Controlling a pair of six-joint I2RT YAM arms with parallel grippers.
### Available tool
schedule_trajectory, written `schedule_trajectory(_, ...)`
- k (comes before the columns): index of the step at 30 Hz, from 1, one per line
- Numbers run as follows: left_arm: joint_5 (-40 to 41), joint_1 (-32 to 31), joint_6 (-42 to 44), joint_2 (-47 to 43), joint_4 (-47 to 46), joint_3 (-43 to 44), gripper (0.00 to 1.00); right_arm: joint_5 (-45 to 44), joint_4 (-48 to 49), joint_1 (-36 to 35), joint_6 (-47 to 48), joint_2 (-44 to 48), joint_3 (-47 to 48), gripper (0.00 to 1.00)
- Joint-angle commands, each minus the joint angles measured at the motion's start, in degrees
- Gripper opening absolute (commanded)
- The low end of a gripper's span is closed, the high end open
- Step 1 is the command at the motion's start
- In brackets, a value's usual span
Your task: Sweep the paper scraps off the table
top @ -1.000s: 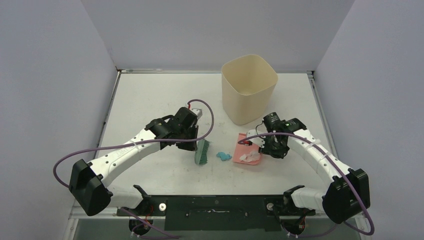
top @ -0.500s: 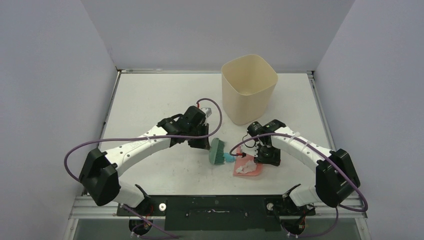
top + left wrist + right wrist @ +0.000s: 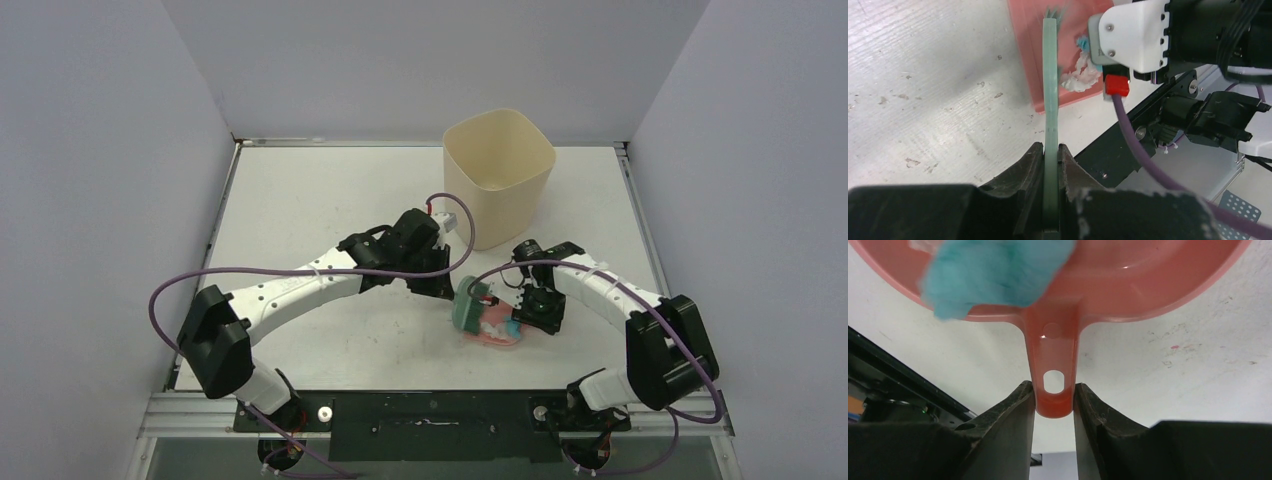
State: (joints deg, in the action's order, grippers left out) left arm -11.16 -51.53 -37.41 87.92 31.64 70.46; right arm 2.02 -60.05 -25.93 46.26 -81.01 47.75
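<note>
My left gripper (image 3: 443,283) is shut on the flat handle of the green hand brush (image 3: 466,311). In the left wrist view the gripper (image 3: 1050,151) pinches the handle (image 3: 1050,95), and the bristle end reaches over the pink dustpan (image 3: 1027,55). My right gripper (image 3: 537,312) is shut on the dustpan's handle (image 3: 1053,375). A teal scrap (image 3: 993,270) and a white scrap (image 3: 1081,80) lie in the dustpan (image 3: 497,334), which rests on the white table (image 3: 300,200) in front of the bin.
A tall beige bin (image 3: 498,175) stands behind the dustpan at the table's back. The table's black front rail (image 3: 430,412) runs close below the dustpan. Purple cables loop from both arms.
The left arm swept the brush to the right, pushing the teal scrap from the table onto the dustpan. The right arm drew the dustpan slightly nearer.
</note>
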Motion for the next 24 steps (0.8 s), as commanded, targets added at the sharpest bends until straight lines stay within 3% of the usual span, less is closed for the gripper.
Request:
schedule_trajectory(1, 3.6, 0.2, 1.4, -4.6, 0.8, 3.7, 0.0, 10.4, 6.3, 4.0, 4.6, 4.9, -2.4, 0.07)
schedule_trajectory(8, 10.7, 1.5, 6.9, -7.5, 11.4, 8.5, 0.0, 13.8, 9.9, 5.6, 5.2, 11.9, -6.0, 0.06)
schedule_trajectory(14, 17.9, 4.3, 12.2, -15.5, 15.0, 7.8, 0.0, 13.6, 8.3, 5.8, 4.4, 13.1, -6.0, 0.06)
schedule_trajectory(19, 21.9, 9.1, 17.7, -24.8, 12.7, -1.2, 0.0, 13.4, 6.2, 5.8, 1.8, 15.2, -3.1, 0.05)
schedule_trajectory(24, 26.8, 13.8, 20.1, -36.2, 2.2, -15.9, 0.0, 16.1, 3.8, 5.5, -1.5, 17.9, 1.2, 0.05)
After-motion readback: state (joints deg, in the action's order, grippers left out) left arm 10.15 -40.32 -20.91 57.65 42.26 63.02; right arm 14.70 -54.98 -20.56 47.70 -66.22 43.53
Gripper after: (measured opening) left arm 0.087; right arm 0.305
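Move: My left hand holds the brush some 15 cm above the table. The dustpan it has just swept into lies about 10 cm to its right, 1 cm ahead and 14 cm below. In the pan, the teal scrap is about 14 cm to the right and the white scrap 10 cm, both about 1 cm ahead; the bin stands some 27 cm ahead and 11 cm right. My right hand grips the handle, with the dustpan's middle about 9 cm left, 2 cm ahead and 4 cm below. I swing my left hand away from the dustpan, about 17 cm left and some 8 cm up, gathering speed and sinking slightly at the end. I keep the brush gripped while the wrist tips its head forward and turns it counter-clockwise, about 30 degrees in all. My right hand keeps hold of the handle, tilts the pan's left side up roughly 20 degrees and shifts it a couple of centimetres left and up. ##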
